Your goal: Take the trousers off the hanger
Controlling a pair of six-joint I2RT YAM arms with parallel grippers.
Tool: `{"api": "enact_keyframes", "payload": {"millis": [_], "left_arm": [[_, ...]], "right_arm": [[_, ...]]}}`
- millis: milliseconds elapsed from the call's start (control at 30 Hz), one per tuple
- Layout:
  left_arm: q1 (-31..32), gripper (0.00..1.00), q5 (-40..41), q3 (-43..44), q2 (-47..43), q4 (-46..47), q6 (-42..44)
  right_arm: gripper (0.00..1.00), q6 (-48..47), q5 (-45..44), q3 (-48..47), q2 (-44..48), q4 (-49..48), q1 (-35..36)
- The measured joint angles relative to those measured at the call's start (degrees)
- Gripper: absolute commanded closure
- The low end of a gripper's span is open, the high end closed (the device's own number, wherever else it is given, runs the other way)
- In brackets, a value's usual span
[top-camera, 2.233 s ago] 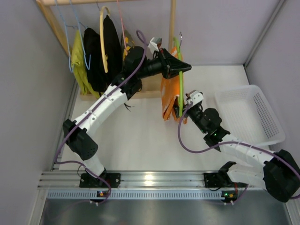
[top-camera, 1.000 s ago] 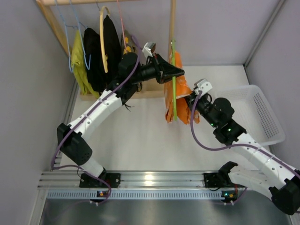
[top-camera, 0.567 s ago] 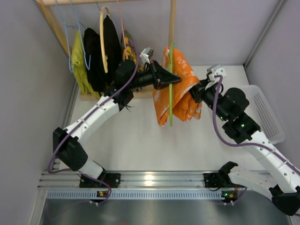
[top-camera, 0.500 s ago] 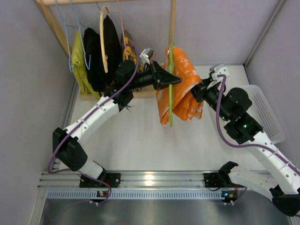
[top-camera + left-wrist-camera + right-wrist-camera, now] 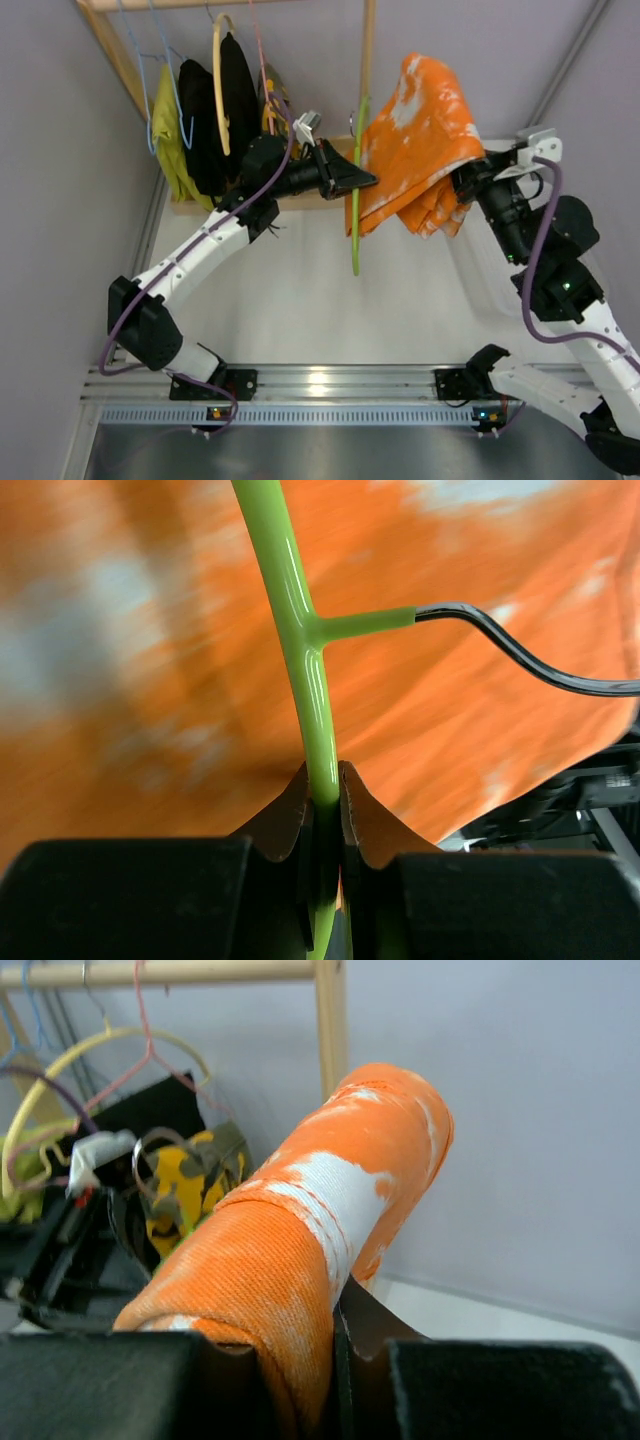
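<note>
The orange trousers [image 5: 420,140] with pale patches are bunched up high, right of the lime-green hanger [image 5: 354,215]. My right gripper [image 5: 470,182] is shut on a thick fold of them, which fills the right wrist view as a roll of trousers [image 5: 300,1230] coming out of the gripper [image 5: 335,1300]. The left gripper [image 5: 366,181] is shut on the hanger's thin bar. In the left wrist view the hanger [image 5: 300,640] rises from the gripper [image 5: 322,780], its metal hook [image 5: 540,665] points right, and the trousers [image 5: 150,680] are blurred behind it. Their left edge lies by the hanger.
A wooden rack [image 5: 367,60] stands at the back. On its left hang a yellow-green garment [image 5: 170,130], black clothes [image 5: 215,110] on a pale wooden hanger [image 5: 217,80], and a camouflage garment [image 5: 190,1195]. Grey walls close in on both sides.
My right gripper has pulled the trousers up and to the right, away from the hanger. The left gripper has kept hold of the hanger and shifted slightly left.
</note>
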State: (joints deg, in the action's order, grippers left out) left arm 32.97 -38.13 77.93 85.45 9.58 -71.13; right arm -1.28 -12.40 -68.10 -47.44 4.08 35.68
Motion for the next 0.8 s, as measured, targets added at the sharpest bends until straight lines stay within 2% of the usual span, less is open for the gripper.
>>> {"api": "enact_keyframes", "payload": {"millis": [200,400,633,800], "left_arm": [[-0.22,1.00,-0.02,-1.99,0.00,-0.70,2.40],[-0.31,1.00,-0.35,-2.10,0.00,-1.16,3.41],[-0.33,1.00,-0.68,-2.10,0.00,-1.77,4.48],[-0.37,1.00,-1.05,-2.08,0.00,-2.14,5.11]], "right_arm": [[1.00,-1.46,-4.63,-6.45,2.38,-4.33,-3.56],[1.00,-5.92,-10.45,-8.22,5.60,-8.41,-7.32],[1.00,-17.18,-23.08,-9.05,5.01,-8.28,-11.10],[1.00,-24.90,-30.60,-4.81,6.36,-7.34,-13.90]]}}
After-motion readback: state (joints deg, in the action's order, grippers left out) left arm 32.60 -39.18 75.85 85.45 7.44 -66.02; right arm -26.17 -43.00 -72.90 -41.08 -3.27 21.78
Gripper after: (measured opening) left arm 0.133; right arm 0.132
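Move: The right hand still grips the orange trousers, whose bulk is some 9 cm to its left, 4 cm ahead and a little above. They are bound for the white basket, whose middle is roughly 25 cm to this hand's right, 10 cm farther out and 43 cm below. The green hanger is about 23 cm to its left, 3 cm ahead and 8 cm lower. From the left hand, the basket is around 48 cm right, 7 cm ahead and 36 cm down. Keeping its pinch on the bunched orange trousers, the right hand sweeps about 20 cm to the right, away from the green hanger and towards the near left part of the basket, drawing back some 5 cm and arching up before starting down again while still well above the basket. Its fingers tip up on the way and swing about 50 degrees clockwise, while the left hand keeps the hanger pinched and sinks a couple of centimetres with it. ##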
